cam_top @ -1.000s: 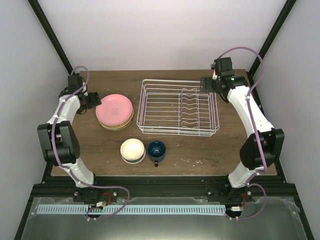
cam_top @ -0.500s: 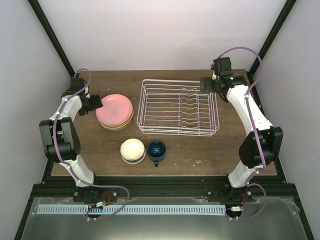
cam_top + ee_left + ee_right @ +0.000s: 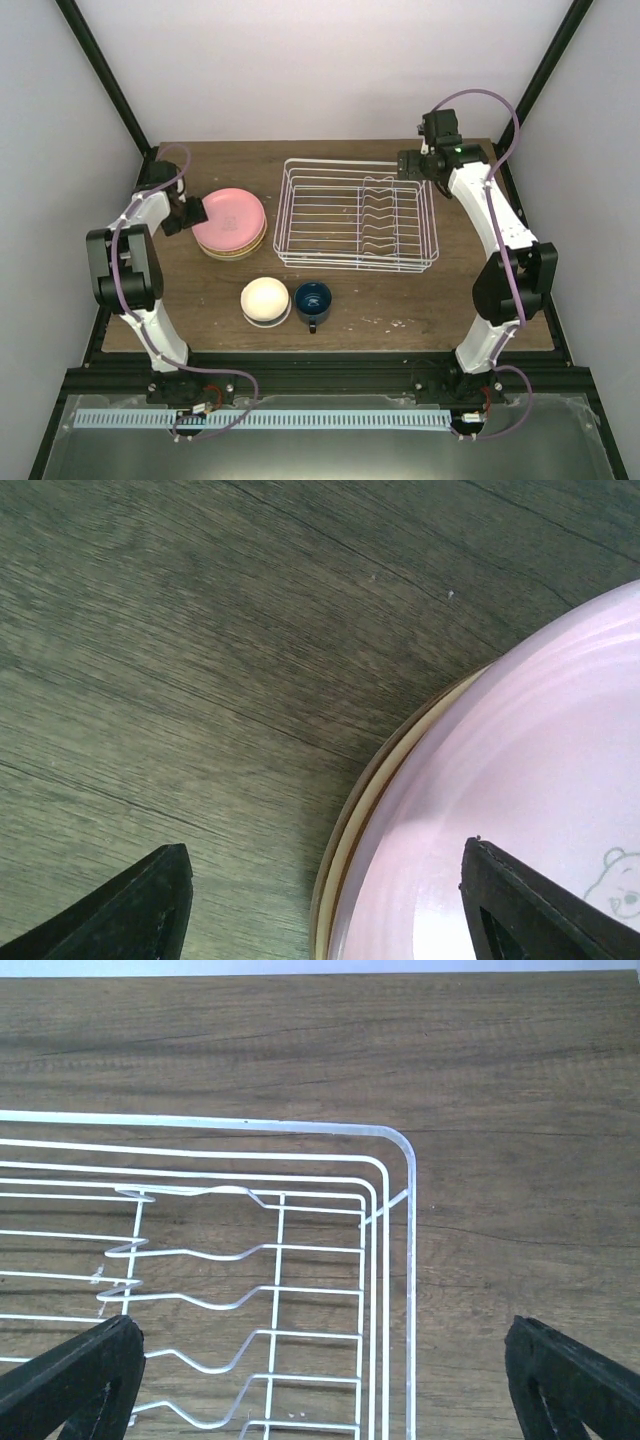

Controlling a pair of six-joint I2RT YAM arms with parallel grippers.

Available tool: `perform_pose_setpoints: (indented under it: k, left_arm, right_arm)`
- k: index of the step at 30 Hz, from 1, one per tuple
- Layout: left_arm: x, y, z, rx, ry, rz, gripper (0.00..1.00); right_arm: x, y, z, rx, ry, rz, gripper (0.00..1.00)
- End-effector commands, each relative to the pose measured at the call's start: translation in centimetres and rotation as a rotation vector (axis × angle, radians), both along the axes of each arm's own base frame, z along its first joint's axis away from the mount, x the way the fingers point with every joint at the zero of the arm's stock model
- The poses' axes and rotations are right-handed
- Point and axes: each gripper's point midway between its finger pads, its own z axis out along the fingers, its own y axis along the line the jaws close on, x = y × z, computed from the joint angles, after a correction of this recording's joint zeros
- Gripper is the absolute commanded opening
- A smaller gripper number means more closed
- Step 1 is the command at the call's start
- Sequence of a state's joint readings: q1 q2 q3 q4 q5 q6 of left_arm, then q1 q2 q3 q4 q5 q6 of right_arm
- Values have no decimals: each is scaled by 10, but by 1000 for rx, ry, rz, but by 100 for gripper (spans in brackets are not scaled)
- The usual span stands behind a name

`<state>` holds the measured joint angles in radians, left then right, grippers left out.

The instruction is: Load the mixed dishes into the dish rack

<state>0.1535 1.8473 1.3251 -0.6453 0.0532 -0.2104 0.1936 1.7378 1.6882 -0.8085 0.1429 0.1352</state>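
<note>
The pink plate point(image 3: 232, 218) lies on the tan-yellow plate point(image 3: 228, 254) at the table's left. My left gripper point(image 3: 188, 213) is at their left edge. In the left wrist view it point(image 3: 325, 910) is open and straddles the stacked rims, one finger point(image 3: 140, 905) over bare wood and the other over the pink plate point(image 3: 520, 780). The tan rim point(image 3: 345, 840) shows just under the pink one. The cream bowl point(image 3: 265, 298) and the dark blue mug point(image 3: 312, 298) stand near the front. My right gripper point(image 3: 408, 166) hangs open over the far right corner of the dish rack point(image 3: 356, 266).
The rack holds nothing, and its corner wires point(image 3: 405, 1160) and plate prongs point(image 3: 190, 1255) show in the right wrist view. A thin pale rim point(image 3: 266, 319) shows under the cream bowl. Dark frame posts stand at the table's back corners.
My left gripper has slid closer onto the plates' left rim and its jaws have narrowed somewhat. The right gripper has shifted slightly left over the rack's corner.
</note>
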Motion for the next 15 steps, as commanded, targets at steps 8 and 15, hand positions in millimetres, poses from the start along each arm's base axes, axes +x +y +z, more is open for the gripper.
perform_pose_setpoints:
  k: [8,15]
  left_arm:
    - [-4,-15,37,84,-62,-45,78]
    - [-51,-61,61,114,-45,-158,80]
  right_arm:
    - [9,2,15,-27,-31,4,100]
    - [12,2,5,-36,-1,9,100]
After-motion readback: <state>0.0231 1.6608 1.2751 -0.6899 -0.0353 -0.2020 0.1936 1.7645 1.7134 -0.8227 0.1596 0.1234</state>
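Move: The left hand hangs open just over the left rim of the stacked plates. The middle of the pink plate is about 11 cm to its right, some 2 cm ahead and 3 cm below. The white bowl sits about 24 cm right and 22 cm back, and the rack's middle about 46 cm right and 3 cm ahead, both about 3 cm lower than the hand. From the waiting right hand, the pink plate lies roughly 52 cm left, 4 cm back and 20 cm down. No grip is taken at the plates' left rim: the left hand hovers there briefly, then rises about 5 cm and shifts some 4 cm right, in over the pink plate, drawing back a little and speeding up as it goes. Its fingers stay wide apart and the wrist turns slightly clockwise, by about 5 degrees. ##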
